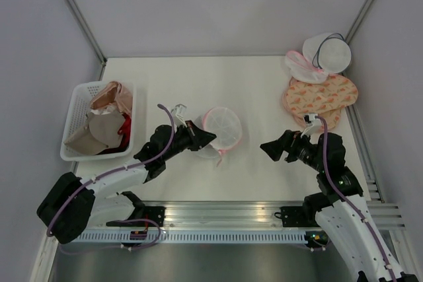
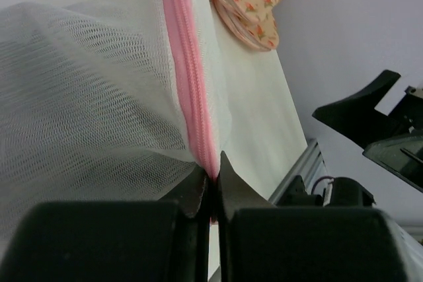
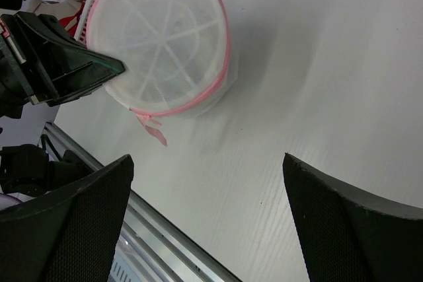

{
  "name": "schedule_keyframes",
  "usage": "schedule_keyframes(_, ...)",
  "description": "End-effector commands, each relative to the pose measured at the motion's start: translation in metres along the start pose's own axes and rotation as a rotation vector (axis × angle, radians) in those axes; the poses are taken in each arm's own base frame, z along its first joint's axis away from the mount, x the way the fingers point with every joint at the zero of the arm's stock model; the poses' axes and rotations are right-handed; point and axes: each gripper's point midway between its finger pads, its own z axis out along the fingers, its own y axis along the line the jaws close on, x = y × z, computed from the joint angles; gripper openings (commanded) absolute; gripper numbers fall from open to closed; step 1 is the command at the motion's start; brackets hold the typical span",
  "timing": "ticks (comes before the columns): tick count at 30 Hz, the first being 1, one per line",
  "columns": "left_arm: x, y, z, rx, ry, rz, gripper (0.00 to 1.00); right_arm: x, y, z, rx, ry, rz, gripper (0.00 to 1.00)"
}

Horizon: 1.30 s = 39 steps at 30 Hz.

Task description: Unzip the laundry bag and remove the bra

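The laundry bag [image 1: 223, 127], a round white mesh pouch with pink trim, stands tilted in the middle of the table. My left gripper [image 1: 211, 137] is shut on its near-left edge. In the left wrist view the jaws [image 2: 213, 177] pinch the pink zipper band [image 2: 188, 84] between the mesh halves [image 2: 79, 97]. The right wrist view shows the laundry bag [image 3: 162, 37] nearly face-on, its pink zipper pull [image 3: 151, 127] hanging at the bottom and the left gripper [image 3: 119, 67] at its rim. My right gripper [image 1: 268, 148] hovers open to the bag's right, holding nothing [image 3: 208, 193]. The bra is hidden.
A white basket [image 1: 75, 105] of beige, pink and red garments stands at the left. Peach patterned bags [image 1: 320, 97] lie at the back right, with a white round bag with dark trim [image 1: 328, 52] beyond them. An aluminium rail [image 1: 225, 212] runs along the near edge.
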Motion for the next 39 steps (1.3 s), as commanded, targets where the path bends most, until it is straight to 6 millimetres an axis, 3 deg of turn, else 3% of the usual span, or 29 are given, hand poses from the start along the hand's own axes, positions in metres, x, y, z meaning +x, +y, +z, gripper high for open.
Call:
schedule_keyframes(1, -0.027, -0.055, 0.002, 0.212, -0.021, 0.025, 0.02, -0.019, 0.024, 0.001, -0.101, -0.035, -0.055, 0.98)
schedule_keyframes(7, -0.024, -0.055, 0.0, 0.25, -0.004, 0.009, 0.02, -0.008, 0.023, 0.021, -0.106, 0.017, -0.052, 0.98)
schedule_keyframes(11, -0.023, -0.056, -0.002, 0.287, -0.004, -0.021, 0.02, 0.009, 0.044, 0.039, -0.136, 0.076, -0.101, 0.98)
schedule_keyframes(12, -0.023, -0.055, -0.001, 0.287, -0.001, -0.027, 0.02, 0.01, 0.039, 0.047, -0.1, 0.079, -0.11, 0.98)
schedule_keyframes(22, -0.024, -0.042, -0.002, 0.261, -0.023, -0.086, 0.02, 0.028, 0.089, 0.068, -0.135, 0.116, -0.222, 0.93)
schedule_keyframes(29, -0.028, -0.034, -0.007, 0.258, -0.08, -0.172, 0.02, 0.036, 0.103, 0.081, -0.093, 0.073, -0.222, 0.93)
schedule_keyframes(34, -0.03, -0.024, -0.007, 0.219, -0.112, -0.233, 0.02, 0.044, 0.11, 0.085, -0.095, 0.059, -0.203, 0.86)
schedule_keyframes(39, -0.03, -0.022, -0.008, 0.218, -0.12, -0.264, 0.02, 0.055, 0.113, 0.089, -0.089, 0.087, -0.191, 0.67)
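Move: The laundry bag's pink zip tab hangs about 17 cm to the right hand's left, level with it fore and aft and some 5 cm lower. The bag's round mesh panel centres about 15 cm left of that hand, 7 cm ahead and 4 cm lower; the left fingertips holding the zip are some 18 cm left and 5 cm ahead, roughly level. From the left hand, the tab lies about 5 cm back, 2 cm right and 3 cm below. The zip tab is what the right hand heads for: it sweeps some 15 cm left, sinking slightly, turns about 15 degrees counter-clockwise with its left side dipping, and starts narrowing its wide-open fingers around the tab, not yet gripping. The left fingers keep their pinch on the pink zip, rising about 3 cm and mostly sinking again while rolling left side down. ##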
